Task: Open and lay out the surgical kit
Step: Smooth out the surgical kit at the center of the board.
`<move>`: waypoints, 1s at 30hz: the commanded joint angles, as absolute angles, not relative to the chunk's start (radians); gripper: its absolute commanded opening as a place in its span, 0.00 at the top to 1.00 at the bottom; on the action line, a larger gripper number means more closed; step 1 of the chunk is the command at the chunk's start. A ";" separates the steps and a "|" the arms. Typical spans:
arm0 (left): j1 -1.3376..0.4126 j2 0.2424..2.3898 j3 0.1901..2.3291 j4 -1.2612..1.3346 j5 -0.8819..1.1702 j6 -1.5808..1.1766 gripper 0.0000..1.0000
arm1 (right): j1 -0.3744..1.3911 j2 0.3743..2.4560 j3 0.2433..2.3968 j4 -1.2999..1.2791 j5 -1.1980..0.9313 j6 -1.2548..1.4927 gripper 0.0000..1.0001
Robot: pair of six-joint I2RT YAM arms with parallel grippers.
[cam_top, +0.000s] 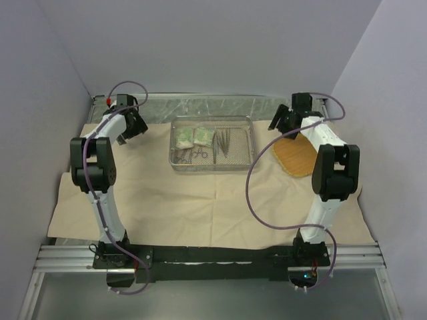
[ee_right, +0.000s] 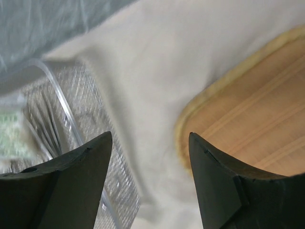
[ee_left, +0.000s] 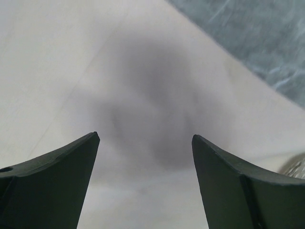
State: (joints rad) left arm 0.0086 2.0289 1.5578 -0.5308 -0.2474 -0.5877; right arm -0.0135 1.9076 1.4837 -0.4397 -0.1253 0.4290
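Note:
The beige wrapping cloth [cam_top: 200, 193] lies spread flat over the table. At its far middle stands the steel wire-mesh tray [cam_top: 213, 164], holding two green-white packets [cam_top: 192, 137], thin tweezers [cam_top: 223, 141] and ring-handled forceps [cam_top: 199, 154]. My left gripper [cam_top: 128, 134] hovers open over the cloth's far left part, nothing between its fingers [ee_left: 57, 176]. My right gripper [cam_top: 283, 124] is open above the cloth between the tray's right rim [ee_right: 66, 119] and the orange pad [ee_right: 252, 133], holding nothing.
The orange woven pad [cam_top: 295, 155] lies on the cloth at the right, beside the right arm. A strip of bare grey-green marbled table top runs along the table's far edge. Grey walls close in left, right and back.

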 commanded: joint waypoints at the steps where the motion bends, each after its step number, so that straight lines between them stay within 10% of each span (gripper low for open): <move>1: 0.008 2.123 1.696 -0.563 -0.245 -0.597 0.15 | 0.035 1.806 1.372 -0.379 -0.132 0.462 0.27; 22: 0.121 2.450 2.040 -0.673 -0.238 -0.563 0.16 | 0.051 1.663 1.178 -0.367 -0.091 0.446 0.26; 30: 0.112 2.173 1.849 -0.634 -0.281 -0.587 0.11 | 0.061 1.592 1.146 -0.377 -0.061 0.442 0.26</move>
State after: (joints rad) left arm 0.1070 2.3531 1.9671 -0.6224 -0.2340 -0.5865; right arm 0.0502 1.6752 1.1728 -0.3885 -0.0948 0.4511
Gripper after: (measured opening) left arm 0.880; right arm 0.738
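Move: The left hand hovers over the kit cloth, whose far-left corner lies about 22 cm to its left, 8 cm ahead and 5 cm below; the instrument tray sits some 38 cm right and 3 cm back. The right hand has the bare strip of cloth beside the tray roughly 7 cm back, 6 cm left and 9 cm below; the woven tray is 10 cm right and 8 cm back, the instrument tray 31 cm left and 4 cm back. With open fingertips that seem to brush the cloth, the left hand sinks about 3.5 cm while moving forward, then sweeps on forward and left towards the far-left corner, easing back slightly at the end. The open right hand draws back about 7 cm, a little left and down, over the strip between the trays, then almost stops, clear of the cloth. ##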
